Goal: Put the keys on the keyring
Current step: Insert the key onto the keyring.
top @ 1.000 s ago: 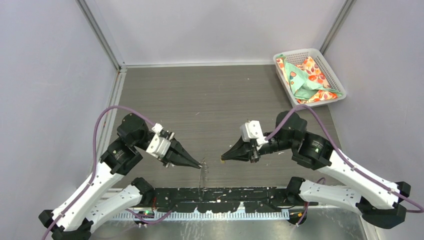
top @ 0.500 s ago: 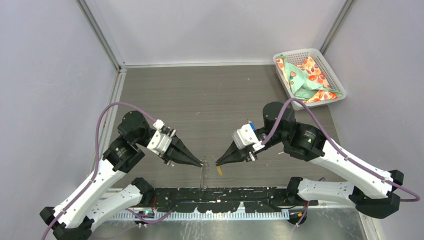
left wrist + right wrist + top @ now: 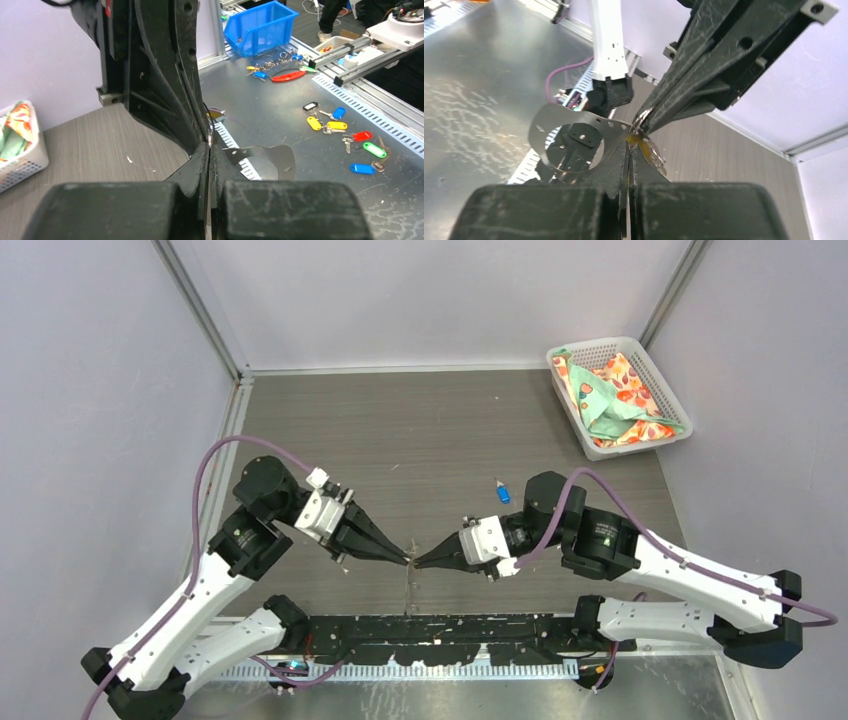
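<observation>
My left gripper [image 3: 405,560] and right gripper [image 3: 420,561] meet tip to tip above the table's near edge. The left one is shut on the keyring [image 3: 408,588], a thin metal plate with a round hole, held in its tips. The right gripper [image 3: 630,148] is shut on the yellow key [image 3: 634,139], whose head shows just past its fingertips, pressed against the left gripper's tips and the keyring. In the left wrist view the left gripper [image 3: 209,146] is shut, with the right gripper's black fingers [image 3: 160,85] right in front. The blue key [image 3: 502,491] lies on the table behind the right arm.
A white basket [image 3: 655,368] holding a patterned cloth stands at the back right corner. A black rail [image 3: 440,628] runs along the near edge. Grey walls enclose the table.
The right gripper has swung left with the yellow key until its tips touch the left gripper's. The left gripper rose slightly. The blue key, hidden by the right arm before, now shows.
</observation>
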Robot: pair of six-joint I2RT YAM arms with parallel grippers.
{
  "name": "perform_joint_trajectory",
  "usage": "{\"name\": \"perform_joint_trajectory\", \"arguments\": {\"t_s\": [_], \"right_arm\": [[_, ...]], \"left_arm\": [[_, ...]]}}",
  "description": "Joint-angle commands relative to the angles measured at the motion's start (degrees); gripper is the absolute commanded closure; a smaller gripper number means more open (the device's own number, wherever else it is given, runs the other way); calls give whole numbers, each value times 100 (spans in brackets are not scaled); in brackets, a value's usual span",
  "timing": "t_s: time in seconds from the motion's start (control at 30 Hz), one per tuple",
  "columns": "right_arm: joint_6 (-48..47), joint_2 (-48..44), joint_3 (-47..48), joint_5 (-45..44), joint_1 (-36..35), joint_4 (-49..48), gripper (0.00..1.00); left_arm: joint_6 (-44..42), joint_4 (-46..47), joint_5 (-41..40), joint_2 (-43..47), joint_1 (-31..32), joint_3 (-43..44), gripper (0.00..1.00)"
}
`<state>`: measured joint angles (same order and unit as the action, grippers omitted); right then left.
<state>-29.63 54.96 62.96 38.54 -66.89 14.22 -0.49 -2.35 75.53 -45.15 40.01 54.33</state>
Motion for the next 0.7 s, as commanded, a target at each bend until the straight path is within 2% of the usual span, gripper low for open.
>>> {"name": "perform_joint_trajectory", "arguments": {"t_s": [0.0, 0.17, 0.33, 0.67], "right_arm": [[-88, -295, -315, -755, -113, -1035, 99], [-65, -624, -597, -920, -144, -1761, 99], [-18, -866, -715, -622, -143, -2319, 99], [-6, -786, -598, -104, -163, -2781, 99]], "left_arm": [[386, 841, -106, -10, 19, 555, 100], [746, 955, 118, -343, 62, 1270, 100], [671, 738, 202, -420, 366, 1729, 100], [620, 745, 379, -442, 455, 1788, 100]]}}
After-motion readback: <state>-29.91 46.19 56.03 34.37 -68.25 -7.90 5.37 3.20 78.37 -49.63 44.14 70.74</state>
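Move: The right hand still holds the key with its yellow tag. The silver keyring it is meant for is in the left fingertips, about 2 cm to the right hand's left, some 1 cm ahead and 1 cm above. The metal disc hangs from that ring, its middle some 5 cm back, 2 cm to the left and 2 cm below. From the left hand, the key lies about 2 cm to the right, straight across at the same height. Both hands keep their pinch, left on the ring with the disc, right on the yellow-tagged key, and carry them quickly up together, 8 to 9 cm. They draw apart as they climb: the left goes back about 3.5 cm, the right a couple of centimetres to its right. Both sets of fingertips tip upward, the right's by some 20 degrees. ##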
